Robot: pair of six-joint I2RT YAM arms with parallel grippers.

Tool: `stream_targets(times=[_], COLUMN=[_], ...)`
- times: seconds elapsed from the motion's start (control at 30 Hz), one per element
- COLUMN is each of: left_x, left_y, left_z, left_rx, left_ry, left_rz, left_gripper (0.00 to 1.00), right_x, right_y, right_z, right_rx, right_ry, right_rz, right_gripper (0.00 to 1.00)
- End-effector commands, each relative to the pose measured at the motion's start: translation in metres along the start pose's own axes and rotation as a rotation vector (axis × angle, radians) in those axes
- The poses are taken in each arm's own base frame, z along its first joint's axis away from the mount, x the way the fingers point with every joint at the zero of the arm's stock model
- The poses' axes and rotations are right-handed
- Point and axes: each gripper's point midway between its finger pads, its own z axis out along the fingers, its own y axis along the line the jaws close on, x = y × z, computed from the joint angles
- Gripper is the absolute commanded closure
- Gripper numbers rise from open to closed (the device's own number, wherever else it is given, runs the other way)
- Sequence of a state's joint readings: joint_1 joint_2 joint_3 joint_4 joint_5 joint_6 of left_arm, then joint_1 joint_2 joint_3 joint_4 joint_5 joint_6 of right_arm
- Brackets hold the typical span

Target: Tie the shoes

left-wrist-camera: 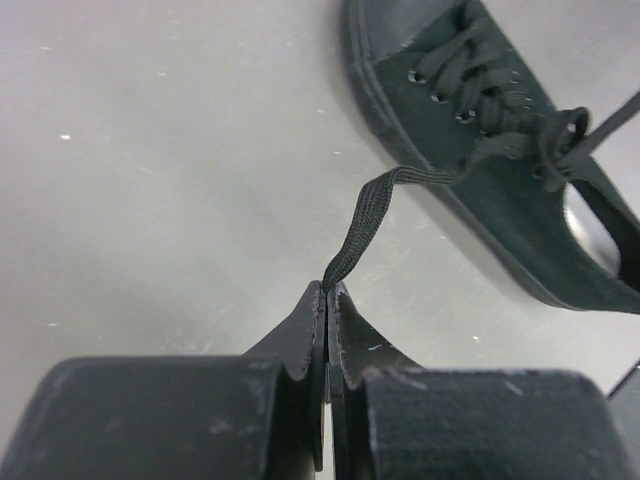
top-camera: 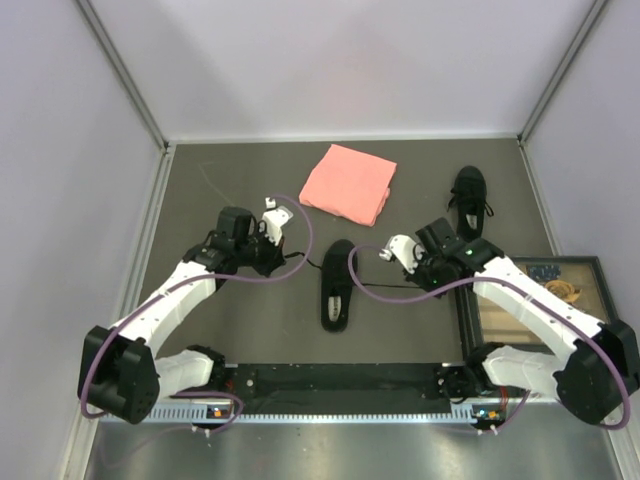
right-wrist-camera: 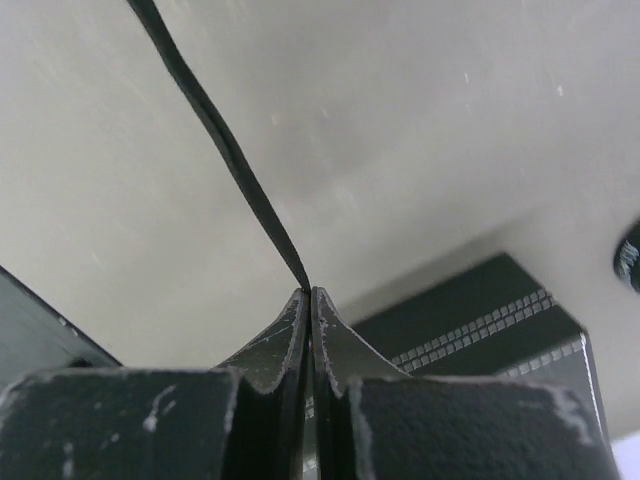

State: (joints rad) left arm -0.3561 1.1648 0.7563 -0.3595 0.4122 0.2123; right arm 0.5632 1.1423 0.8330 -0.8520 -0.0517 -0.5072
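Note:
One black shoe (top-camera: pixel 338 287) with a pale insole lies mid-table, toe toward the far side. Its laces run out to both sides. My left gripper (top-camera: pixel 284 262) is left of it, shut on the end of one lace (left-wrist-camera: pixel 371 210); in the left wrist view the pinched lace leads from the gripper (left-wrist-camera: pixel 328 287) up to the shoe (left-wrist-camera: pixel 470 150). My right gripper (top-camera: pixel 413 290) is right of the shoe, shut on the other lace (right-wrist-camera: pixel 215 135), which runs taut up and left from the gripper (right-wrist-camera: pixel 308 291). The second shoe (top-camera: pixel 469 196) lies at the back right, untouched.
A pink folded cloth (top-camera: pixel 348 183) lies at the back centre. A dark framed panel (top-camera: pixel 545 292) sits at the right edge beside my right arm. The black base rail (top-camera: pixel 340 380) runs along the near edge. White walls close in the table on three sides.

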Motion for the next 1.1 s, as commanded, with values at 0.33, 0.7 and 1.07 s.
stream_targets(times=[0.33, 0.7, 1.07], left_x=[-0.034, 0.009, 0.043], left_y=[0.074, 0.11, 0.132], left_z=[-0.049, -0.072, -0.073], left_rx=[-0.35, -0.545, -0.621], left_ry=[-0.08, 0.022, 0.094], left_rz=[0.088, 0.062, -0.02], left_gripper=[1.0, 1.0, 1.0], right_x=[0.026, 0.036, 0.056], right_y=[0.0, -0.001, -0.007], right_z=[-0.019, -0.001, 0.018], right_rx=[0.004, -0.006, 0.029], right_ry=[0.045, 0.095, 0.193], right_rz=[-0.039, -0.046, -0.043], right_gripper=[1.0, 1.0, 1.0])
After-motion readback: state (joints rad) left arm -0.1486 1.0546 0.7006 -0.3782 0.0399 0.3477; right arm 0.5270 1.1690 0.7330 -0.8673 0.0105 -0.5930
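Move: Beyond the left hand's fingers, which already grip one lace, the knot on the middle shoe lies about 16 cm right, 7 back and 5 below. From the right hand, holding the other lace, the knot is roughly 24 cm left, 2 forward and 3 below, and the tray's left edge some 11 cm right, 5 back and 6 below. The pink cloth sits about 18 cm right of and 22 ahead of the left hand, 12 below. Pulling its lace leftward away from the shoe, the left hand travels about 13 cm left and a little forward, arching up some 3 cm, then sinking back while its wrist turns counter-clockwise. The right hand keeps its pinch and draws more slowly right, then down towards the tray edge, about 4 cm right and 3 cm down in all. ##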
